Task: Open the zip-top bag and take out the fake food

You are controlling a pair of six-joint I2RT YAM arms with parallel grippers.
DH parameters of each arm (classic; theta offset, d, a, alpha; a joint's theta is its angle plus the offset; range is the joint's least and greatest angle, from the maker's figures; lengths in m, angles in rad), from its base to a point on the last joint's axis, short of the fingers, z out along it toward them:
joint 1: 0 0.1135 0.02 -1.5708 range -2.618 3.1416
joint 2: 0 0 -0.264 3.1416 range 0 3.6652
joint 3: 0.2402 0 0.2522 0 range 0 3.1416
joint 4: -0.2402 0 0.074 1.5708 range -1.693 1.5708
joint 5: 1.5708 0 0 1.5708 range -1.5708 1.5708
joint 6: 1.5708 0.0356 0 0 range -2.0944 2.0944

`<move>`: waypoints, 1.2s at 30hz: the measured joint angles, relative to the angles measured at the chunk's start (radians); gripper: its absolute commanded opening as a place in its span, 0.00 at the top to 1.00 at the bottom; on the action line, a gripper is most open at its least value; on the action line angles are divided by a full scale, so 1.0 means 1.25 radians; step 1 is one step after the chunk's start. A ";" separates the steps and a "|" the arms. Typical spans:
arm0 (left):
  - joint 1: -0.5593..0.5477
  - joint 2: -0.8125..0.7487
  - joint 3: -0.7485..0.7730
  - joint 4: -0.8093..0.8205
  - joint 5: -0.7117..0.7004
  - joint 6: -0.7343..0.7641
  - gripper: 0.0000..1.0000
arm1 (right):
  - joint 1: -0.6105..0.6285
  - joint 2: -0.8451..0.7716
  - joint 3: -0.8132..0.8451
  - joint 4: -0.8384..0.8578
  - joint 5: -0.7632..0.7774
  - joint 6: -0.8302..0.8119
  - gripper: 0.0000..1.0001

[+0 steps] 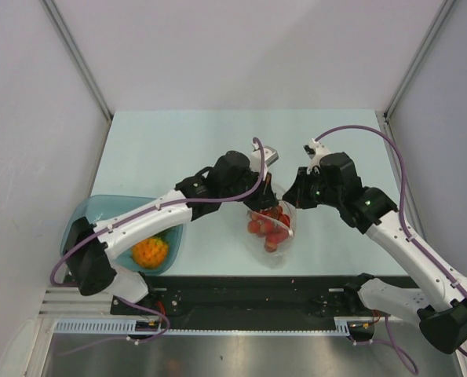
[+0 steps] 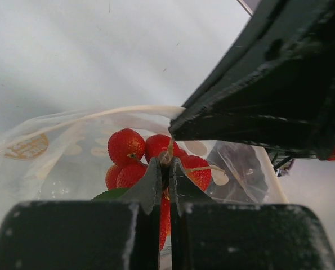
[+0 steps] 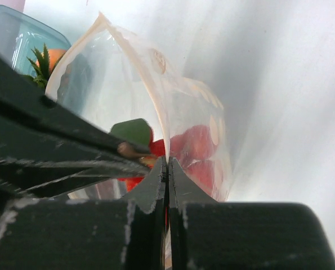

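The zip-top bag (image 1: 274, 253) lies mid-table with its mouth pulled wide, clear with pale dots (image 2: 54, 157). Red strawberry fake food (image 1: 269, 228) with a green leaf (image 3: 133, 132) sits inside it. My left gripper (image 1: 262, 206) reaches into the mouth and is shut (image 2: 166, 160) on what looks like the brown stem of the strawberry bunch. My right gripper (image 1: 290, 195) is shut (image 3: 168, 160) on the bag's pale rim, holding that side up. The pineapple fake food (image 1: 150, 251) lies outside the bag.
A teal translucent tray (image 1: 84, 216) at the left near edge holds the pineapple, under the left arm. White walls close in the pale table (image 1: 178, 141) on three sides. A black rail runs along the near edge.
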 measured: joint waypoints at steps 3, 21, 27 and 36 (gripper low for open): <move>-0.004 -0.020 0.017 -0.023 -0.016 0.005 1.00 | 0.000 0.000 0.000 -0.004 0.005 -0.005 1.00; 0.019 -0.093 0.310 -0.103 -0.354 0.026 1.00 | -0.001 0.000 0.000 -0.007 0.023 -0.008 1.00; 0.102 -0.161 0.333 -0.162 -0.452 0.017 1.00 | -0.010 0.002 0.002 -0.013 0.038 -0.018 1.00; 0.345 -0.312 0.256 -0.430 -0.708 -0.056 1.00 | -0.060 0.022 0.039 -0.018 0.052 -0.055 1.00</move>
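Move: The left hand holds the strawberry bunch by its stems at the bag's mouth, the bag's middle about 10 cm below it, 1 cm ahead and 2 cm right. Its goal, the blue tub, lies about 43 cm left, 5 cm ahead and 20 cm below; in it the pineapple is some 35 cm left of the hand and 1 cm ahead. From the right hand, pinching the bag rim, the tub is about 53 cm left, 4 cm ahead and 21 cm lower. Up first, by nearly 20 cm and slightly forward, the left hand draws the strawberries out of the bag with its fingers kept shut on the stems; it then sweeps left some 30 cm towards the blue tub, wrist swinging about 70 degrees counter-clockwise, and begins to sink. The right hand keeps its pinch on the rim, finally easing a few centimetres forward and right. ##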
